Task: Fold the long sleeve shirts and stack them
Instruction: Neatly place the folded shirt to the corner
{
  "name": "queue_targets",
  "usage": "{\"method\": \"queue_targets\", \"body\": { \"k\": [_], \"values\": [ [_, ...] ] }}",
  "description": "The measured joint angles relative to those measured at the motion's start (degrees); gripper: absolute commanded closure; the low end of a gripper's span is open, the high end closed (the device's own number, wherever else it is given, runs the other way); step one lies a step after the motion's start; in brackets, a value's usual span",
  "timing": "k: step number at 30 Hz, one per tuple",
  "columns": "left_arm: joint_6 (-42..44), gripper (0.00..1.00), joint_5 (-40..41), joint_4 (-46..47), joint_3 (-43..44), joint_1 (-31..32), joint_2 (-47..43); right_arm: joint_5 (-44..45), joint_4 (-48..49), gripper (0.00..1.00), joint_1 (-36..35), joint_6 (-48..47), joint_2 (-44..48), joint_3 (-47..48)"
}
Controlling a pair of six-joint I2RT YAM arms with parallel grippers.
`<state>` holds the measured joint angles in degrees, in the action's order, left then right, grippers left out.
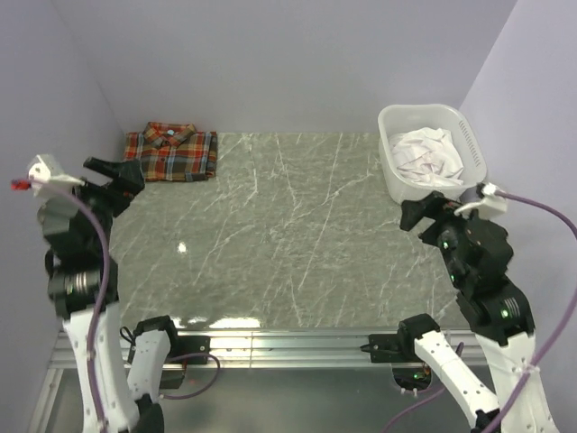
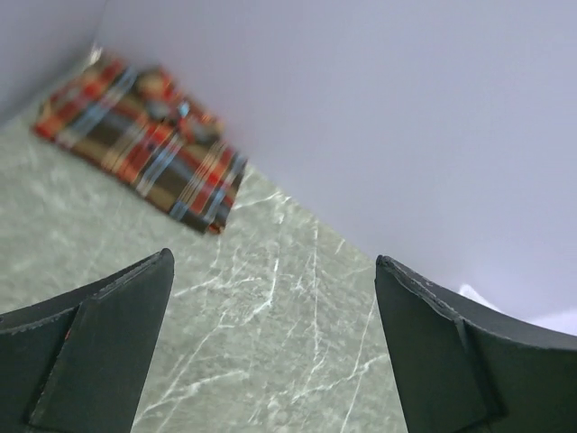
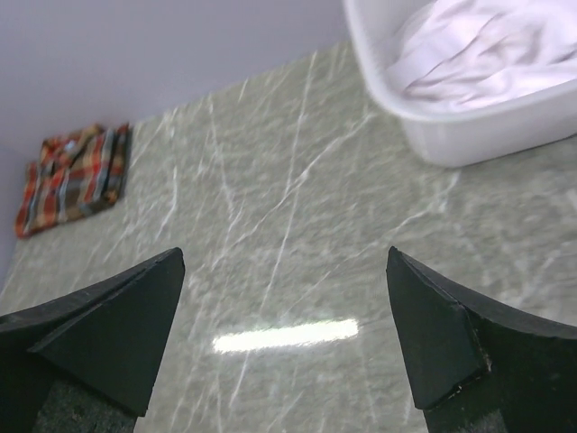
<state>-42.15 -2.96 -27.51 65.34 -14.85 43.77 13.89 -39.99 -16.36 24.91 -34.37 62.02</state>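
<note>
A folded plaid long sleeve shirt [image 1: 171,152] in red, orange, teal and brown lies flat at the table's far left corner, collar toward the wall; it shows too in the left wrist view as the plaid shirt [image 2: 144,144] and in the right wrist view as the plaid shirt [image 3: 72,176]. White crumpled cloth [image 1: 428,155] fills the white basket [image 1: 389,171] at the far right. My left gripper [image 1: 122,176] hovers open just near of the plaid shirt, nothing between its fingers [image 2: 99,343]. My right gripper [image 1: 422,212] is open beside the basket's near end, also empty.
Grey marble tabletop [image 1: 288,234] spans between the arms. Lilac walls close the left, back and right sides. A metal rail [image 1: 288,343] runs along the near edge, with both arm bases on it. The white basket [image 3: 469,126] sits close to the right gripper.
</note>
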Motion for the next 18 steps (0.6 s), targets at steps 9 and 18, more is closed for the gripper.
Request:
{"method": "queue_targets", "body": {
  "k": [9,18],
  "values": [
    [10.2,0.01,5.0,-14.2,7.5,10.8,-13.7,9.7,0.2,0.00,0.0,-5.3,15.7,-4.4],
    [12.4,0.01,19.1,-21.2,-0.2,16.1,-20.9,14.8,4.0,0.00,0.0,-9.8,28.4,-13.7]
  ]
}}
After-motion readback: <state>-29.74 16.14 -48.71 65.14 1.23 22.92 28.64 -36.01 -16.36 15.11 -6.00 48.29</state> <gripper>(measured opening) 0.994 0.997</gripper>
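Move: The folded shirt lies in the far left corner of the table: from my left hand about 35 cm ahead, 5 cm to its left and some 36 cm below. From my right hand the shirt is around 40 cm ahead and 65 cm to its left, about 32 cm lower. The white basket stands some 36 cm ahead of my right hand and 17 cm to its right, its middle about 25 cm below. I draw both empty, open hands back from the table, touching nothing. My left hand goes on backing away from the folded shirt by some 12 cm, first rising and swinging a little right, then sinking and easing left again, its left side rolling up. My right hand goes back and to the right, about 7 cm each way, while its fingers tip up and turn clockwise. ##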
